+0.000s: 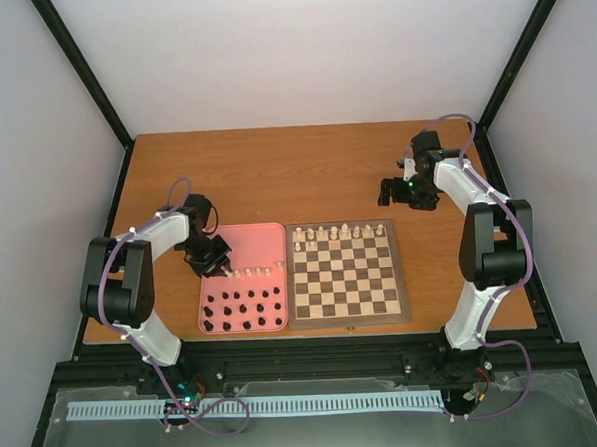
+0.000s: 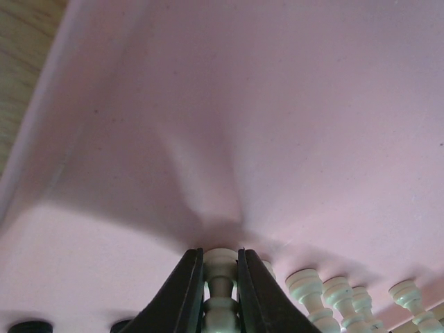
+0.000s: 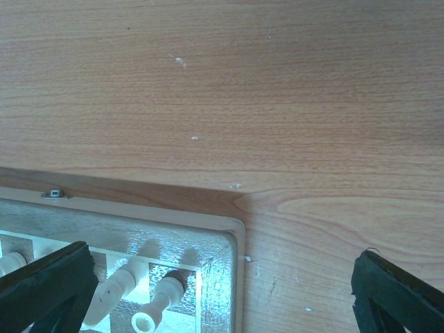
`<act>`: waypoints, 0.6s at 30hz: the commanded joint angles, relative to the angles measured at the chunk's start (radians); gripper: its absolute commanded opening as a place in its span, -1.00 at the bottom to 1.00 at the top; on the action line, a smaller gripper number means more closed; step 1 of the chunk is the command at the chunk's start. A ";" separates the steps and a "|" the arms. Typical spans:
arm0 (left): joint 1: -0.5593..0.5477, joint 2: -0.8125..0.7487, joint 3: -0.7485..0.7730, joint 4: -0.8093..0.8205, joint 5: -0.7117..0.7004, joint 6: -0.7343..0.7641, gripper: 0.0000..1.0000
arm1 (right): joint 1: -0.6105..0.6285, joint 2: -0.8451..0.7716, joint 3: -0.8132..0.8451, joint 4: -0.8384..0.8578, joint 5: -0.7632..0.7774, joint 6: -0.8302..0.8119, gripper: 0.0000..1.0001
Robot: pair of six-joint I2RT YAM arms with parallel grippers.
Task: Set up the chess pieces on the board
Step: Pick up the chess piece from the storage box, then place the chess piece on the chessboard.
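My left gripper (image 1: 213, 256) is over the pink tray (image 1: 242, 244). In the left wrist view the left gripper (image 2: 220, 254) is shut on a cream-white chess piece (image 2: 220, 276). I cannot tell whether it is off the tray floor. More white pieces (image 2: 311, 290) stand in a row to its right. The board (image 1: 343, 275) lies right of the tray, with several white pieces (image 1: 339, 230) on its far row. My right gripper (image 1: 401, 192) is open and empty above the table beyond the board's far right corner (image 3: 220, 243). A few white pieces (image 3: 161, 304) show there.
Several black pieces (image 1: 241, 313) stand on the near part of the pink tray; two show at the bottom left of the left wrist view (image 2: 29, 325). Bare wooden table (image 1: 296, 169) lies behind the tray and board. Black frame posts rise at the far corners.
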 commanded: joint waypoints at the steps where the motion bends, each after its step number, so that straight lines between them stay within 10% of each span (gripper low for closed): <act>1: 0.010 0.018 0.019 -0.001 -0.008 0.000 -0.80 | -0.006 0.015 0.018 -0.003 0.003 -0.014 1.00; 18: -0.081 -0.052 0.280 -0.218 -0.045 0.136 -0.75 | -0.006 0.007 0.025 -0.003 0.003 -0.010 1.00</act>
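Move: The left hand already pinches a white pawn in the pink storage box. The pawn's likely square, next in the second row, is some 23 cm to the right and 6 cm ahead, about level. The last pawn set there stands 20 cm right, 6 cm ahead. The next boxed white pawn is about 3 cm right, straight level; a black piece is some 5 cm back, 1 cm left. From the right hand the square lies roughly 19 cm left, 8 cm back, 8 cm below. Upward, by about 4.5 cm, and some 2.5 cm forward as well, the left hand draws the pinched white pawn out of its place in the storage box, leaving the row of white pawns below and behind. It starts after a brief hold and gathers speed; the shut fingers keep their grip, and the wrist tips and turns clockwise only slightly, about 5 degrees each. ##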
